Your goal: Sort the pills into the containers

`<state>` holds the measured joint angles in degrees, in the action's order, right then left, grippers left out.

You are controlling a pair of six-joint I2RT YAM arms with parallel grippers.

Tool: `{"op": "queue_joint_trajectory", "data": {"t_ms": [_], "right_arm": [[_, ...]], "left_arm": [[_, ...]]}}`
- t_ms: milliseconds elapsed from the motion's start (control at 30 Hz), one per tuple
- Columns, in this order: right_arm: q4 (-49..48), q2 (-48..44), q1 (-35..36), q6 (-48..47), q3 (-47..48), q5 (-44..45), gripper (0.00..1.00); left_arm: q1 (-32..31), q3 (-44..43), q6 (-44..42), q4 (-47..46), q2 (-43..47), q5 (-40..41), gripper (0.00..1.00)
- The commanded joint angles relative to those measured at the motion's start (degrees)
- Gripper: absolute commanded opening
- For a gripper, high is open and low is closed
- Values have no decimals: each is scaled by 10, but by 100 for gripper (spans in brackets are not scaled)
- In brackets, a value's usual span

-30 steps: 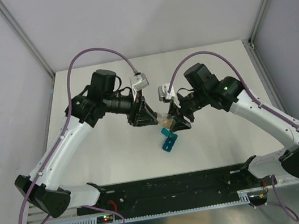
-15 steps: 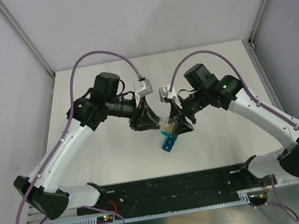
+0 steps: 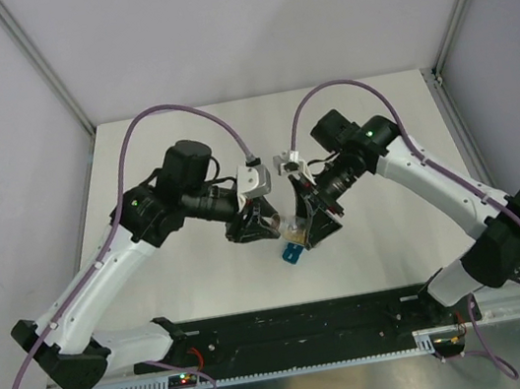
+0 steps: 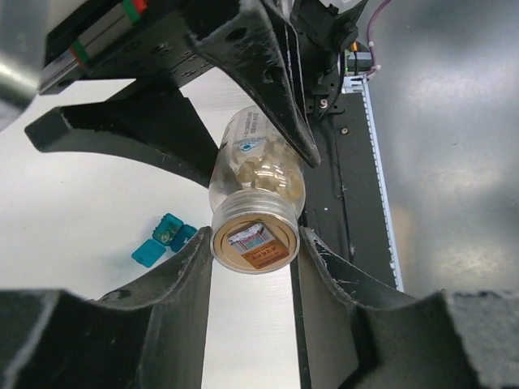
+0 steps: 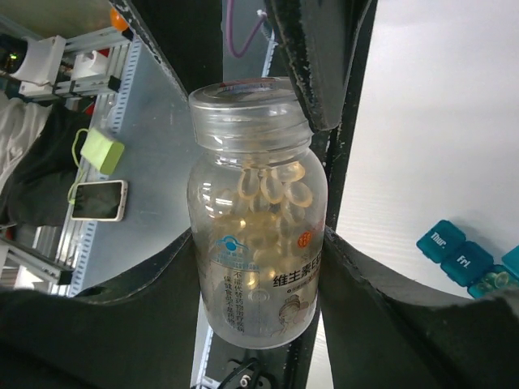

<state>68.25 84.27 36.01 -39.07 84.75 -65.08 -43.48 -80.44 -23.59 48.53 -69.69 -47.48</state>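
A clear bottle (image 5: 259,243) of yellow pills (image 5: 272,194) hangs in the air between my two grippers. My right gripper (image 5: 259,243) is shut round the bottle's body. My left gripper (image 4: 253,243) is shut on the bottle's tan-topped cap (image 4: 253,239). In the top view the left gripper (image 3: 263,222) and the right gripper (image 3: 312,221) meet just above the containers (image 3: 292,252). The containers are a teal strip (image 4: 166,239) lying on the white table, with one lid open. One compartment (image 5: 489,279) holds something small and yellowish.
The white table (image 3: 194,275) has grey walls on three sides. A black rail (image 3: 301,322) with the arm bases runs along its near edge. Purple cables (image 3: 177,114) arch over both arms.
Both arms have carried the bottle toward the near edge, so it now hangs over the teal strip. The right arm's elbow has swung inward. Both grips are unchanged.
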Motion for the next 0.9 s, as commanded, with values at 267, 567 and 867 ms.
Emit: {"op": "queue_joint_trajectory", "data": {"t_ms": [267, 567, 867], "right_arm": [[-108, -22, -1, 47, 20, 17, 0], [-165, -86, 8, 88, 3, 147, 0], [-219, -121, 54, 93, -4, 338, 0]], "left_arm": [[-31, -14, 8, -2, 9, 53, 92], [13, -48, 78, -1, 13, 69, 100], [101, -123, 219, -1, -38, -18, 99]]}}
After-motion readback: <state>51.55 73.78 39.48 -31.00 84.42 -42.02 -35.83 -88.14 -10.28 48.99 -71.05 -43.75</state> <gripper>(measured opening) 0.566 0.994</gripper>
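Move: The capped pill bottle lies roughly sideways between the hands: its cap is between the left fingers, and its middle is about 4 cm to the right of the left hand and 1 cm back. The right hand holds the body, the bottle's middle some 2 cm to its left, level with it. On the table, about 25 cm below the left hand, the teal pill case lies 6 cm ahead and 4 cm right, the loose teal piece 9 cm ahead and 3 cm right. The bottle's cap is let go by the left fingers, which spread wide while that hand nearly stands still; the left hand then lifts and goes forward, about 4 cm each way, drifting left away from the cap. The right hand keeps its grip on the body and carries the bottle some 5 cm forward and 3 cm up, its fingers swinging forward by about 30 degrees. ##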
